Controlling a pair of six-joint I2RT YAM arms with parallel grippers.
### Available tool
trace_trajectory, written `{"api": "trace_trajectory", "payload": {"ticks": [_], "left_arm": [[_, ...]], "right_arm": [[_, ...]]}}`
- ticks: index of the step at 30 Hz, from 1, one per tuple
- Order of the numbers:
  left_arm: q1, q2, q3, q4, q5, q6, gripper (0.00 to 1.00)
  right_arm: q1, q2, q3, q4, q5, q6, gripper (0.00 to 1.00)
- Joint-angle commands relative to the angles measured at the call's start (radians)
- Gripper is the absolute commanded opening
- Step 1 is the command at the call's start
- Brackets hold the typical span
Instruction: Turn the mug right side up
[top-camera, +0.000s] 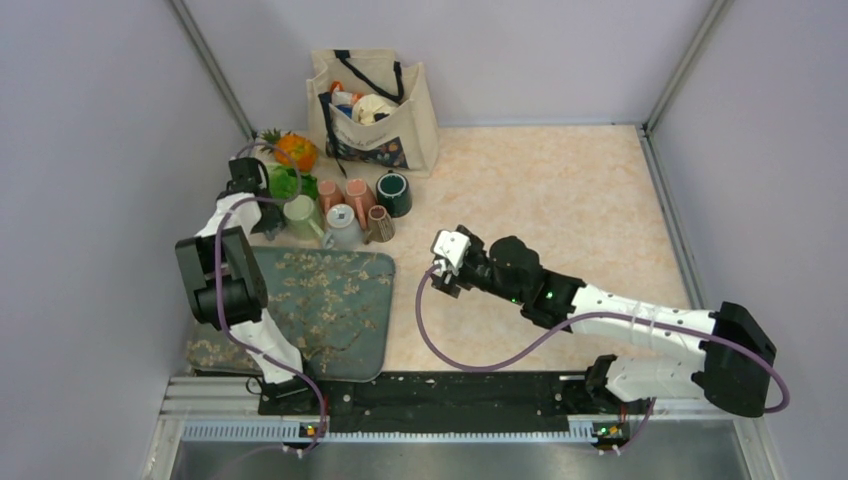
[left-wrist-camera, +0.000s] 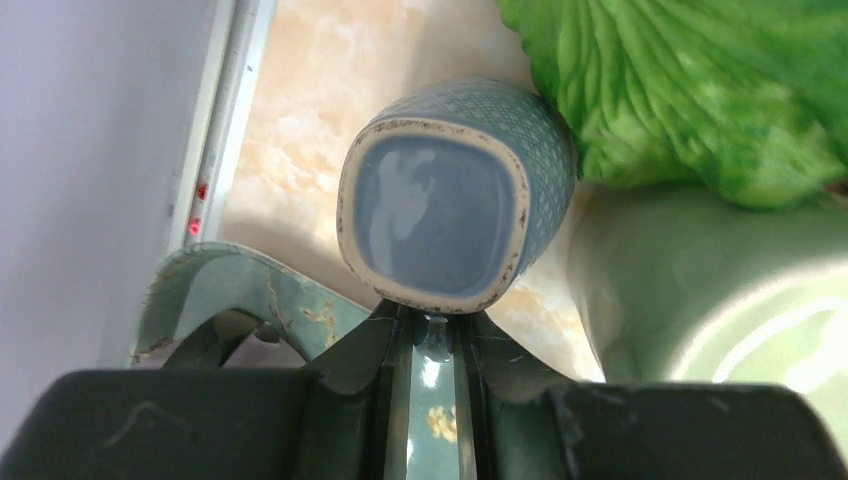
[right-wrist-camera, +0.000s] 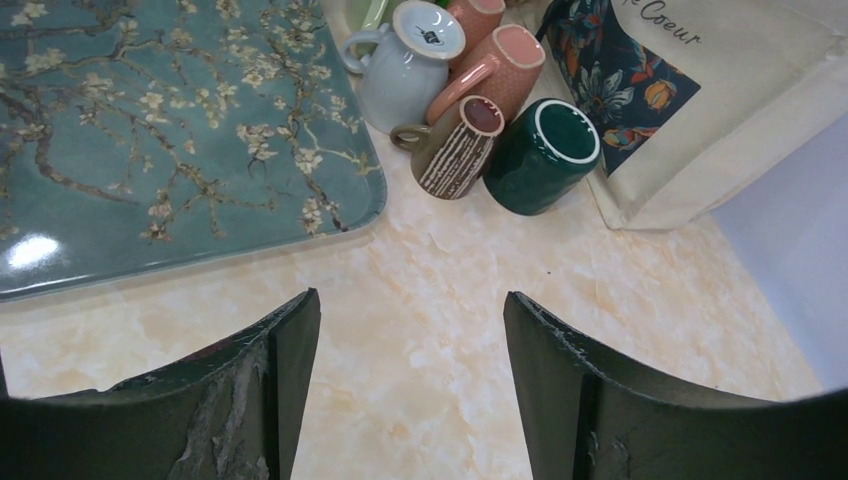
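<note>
A blue mug (left-wrist-camera: 440, 200) with a cross-hatched wall fills the left wrist view, its glazed base turned toward the camera. It stands between the tray's corner and a pale green mug (left-wrist-camera: 700, 290). My left gripper (left-wrist-camera: 432, 315) sits just under the blue mug, its jaws drawn close on a blue piece at the mug's lower edge that looks like the handle. In the top view the left gripper (top-camera: 252, 190) hides this mug at the far left. My right gripper (right-wrist-camera: 410, 310) hangs open over bare table, right of the tray, holding nothing.
The floral tray (top-camera: 330, 310) lies near left. Beyond it are a pale green mug (top-camera: 300, 215), a grey mug (top-camera: 343, 222), pink mugs (top-camera: 358, 195), a striped brown mug (top-camera: 380, 225) and a dark green mug (top-camera: 393, 193). Lettuce (top-camera: 285, 182) and a tote bag (top-camera: 372, 100) stand behind.
</note>
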Motion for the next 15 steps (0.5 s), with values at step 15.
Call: {"api": "trace_trajectory", "payload": {"ticks": [15], "left_arm": [[0.111,-0.283,-0.030,-0.190,0.406,0.006,0.00]], "right_arm": [[-0.032,0.336,0.201,0.290,-0.214,0.454,0.99]]}}
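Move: The left gripper already holds the upside-down blue mug by its handle, the body some 5 cm ahead and 3 cm left; the tray's middle lies about 20 cm back, 2 cm right and 5 cm lower. From the same gripper, the light-green mug is 8 cm right and 1 cm ahead, the lettuce 11 cm ahead and 1 cm right, the mauve mug 6 cm back and 9 cm left. From the right gripper, the blue mug lies about 45 cm left, 20 cm ahead and 16 cm lower. Keep the left fingers pinched on the blue mug's handle and raise it about 5 cm while drawing back and a little right, out from beside the light-green mug towards the tray, swinging the fingers some 15 degrees nearer to straight down. Meanwhile sweep the empty right gripper left towards the tray and held mug, sinking slightly, rolling about its finger line and spreading its fingers fully. ##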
